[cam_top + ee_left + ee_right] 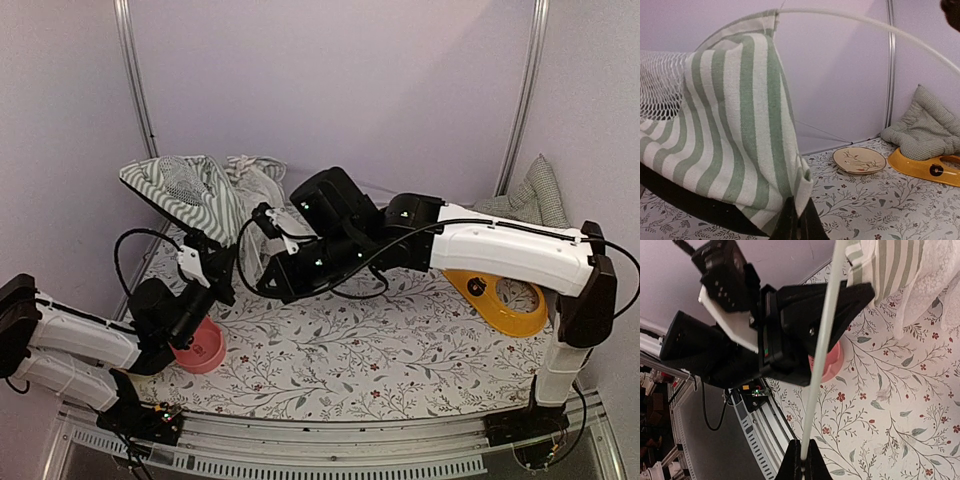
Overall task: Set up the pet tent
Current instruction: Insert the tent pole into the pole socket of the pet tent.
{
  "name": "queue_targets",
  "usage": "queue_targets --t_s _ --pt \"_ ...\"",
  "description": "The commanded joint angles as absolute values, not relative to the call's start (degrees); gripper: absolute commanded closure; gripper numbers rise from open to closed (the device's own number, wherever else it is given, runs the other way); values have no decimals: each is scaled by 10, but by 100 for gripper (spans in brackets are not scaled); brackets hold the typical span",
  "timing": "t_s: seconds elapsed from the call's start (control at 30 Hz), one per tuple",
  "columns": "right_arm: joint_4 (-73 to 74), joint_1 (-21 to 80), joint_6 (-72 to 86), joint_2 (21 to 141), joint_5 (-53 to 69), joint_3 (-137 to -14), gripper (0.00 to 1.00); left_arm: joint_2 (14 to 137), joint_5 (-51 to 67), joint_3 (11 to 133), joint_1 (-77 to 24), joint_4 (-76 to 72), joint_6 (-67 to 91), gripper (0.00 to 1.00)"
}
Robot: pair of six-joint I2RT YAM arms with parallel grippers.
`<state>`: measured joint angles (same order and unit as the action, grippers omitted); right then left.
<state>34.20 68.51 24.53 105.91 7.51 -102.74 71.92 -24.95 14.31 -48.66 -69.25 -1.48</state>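
Observation:
The pet tent (195,195) lies half collapsed at the back left, green-and-white striped, with netting (660,85) on its side. My left gripper (800,226) is shut on a lower corner of the striped fabric (730,125) and holds it up off the mat. My right gripper (802,467) is shut on a thin white pole (822,355). That pole runs up past the left gripper's black body (805,325) into the fabric's sleeve (860,260). In the left wrist view the pole (865,22) arches over the top. Both grippers (222,268) (268,222) meet beside the tent.
A pink bowl (200,350) sits by the left arm at the front left. A yellow feeder stand (505,300) and a checked cushion (530,200) are at the back right. A beige plate (859,160) lies on the floral mat (380,340). Walls close in behind.

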Motion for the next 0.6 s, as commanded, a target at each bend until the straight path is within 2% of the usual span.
queue_targets --t_s 0.0,0.27,0.57 --pt "179 631 222 1091 49 -1108 100 708 -287 116 -549 -666 0 100" --pt "125 609 224 1128 47 -1172 100 701 -334 100 -597 -651 4 100" --pt "114 602 252 1165 63 -1205 100 692 -335 122 -616 -600 5 100"
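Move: Ahead of the right hand, which holds the pole, the cloth mouth of the pole socket lies about 13 cm farther out, 4 cm left and 11 cm above. The tent corner pinched by the left hand is some 7 cm ahead of the right hand, 6 cm left and about level. From the left hand, the mouth is roughly 6 cm ahead, 2 cm right and 15 cm up; the pink bowl is 11 cm back, 10 cm left and 20 cm below. Driving the pole up its socket, the right hand goes forward about 9 cm, rising some 6 cm and drifting left as it closes on the socket mouth, and tilts about 15 degrees so its fingers point less steeply down. Its fingers keep their grip on the pole. Meanwhile the left hand, still pinching the tent corner, draws it back about 4 cm, slightly down and to the right, and then holds it there. ##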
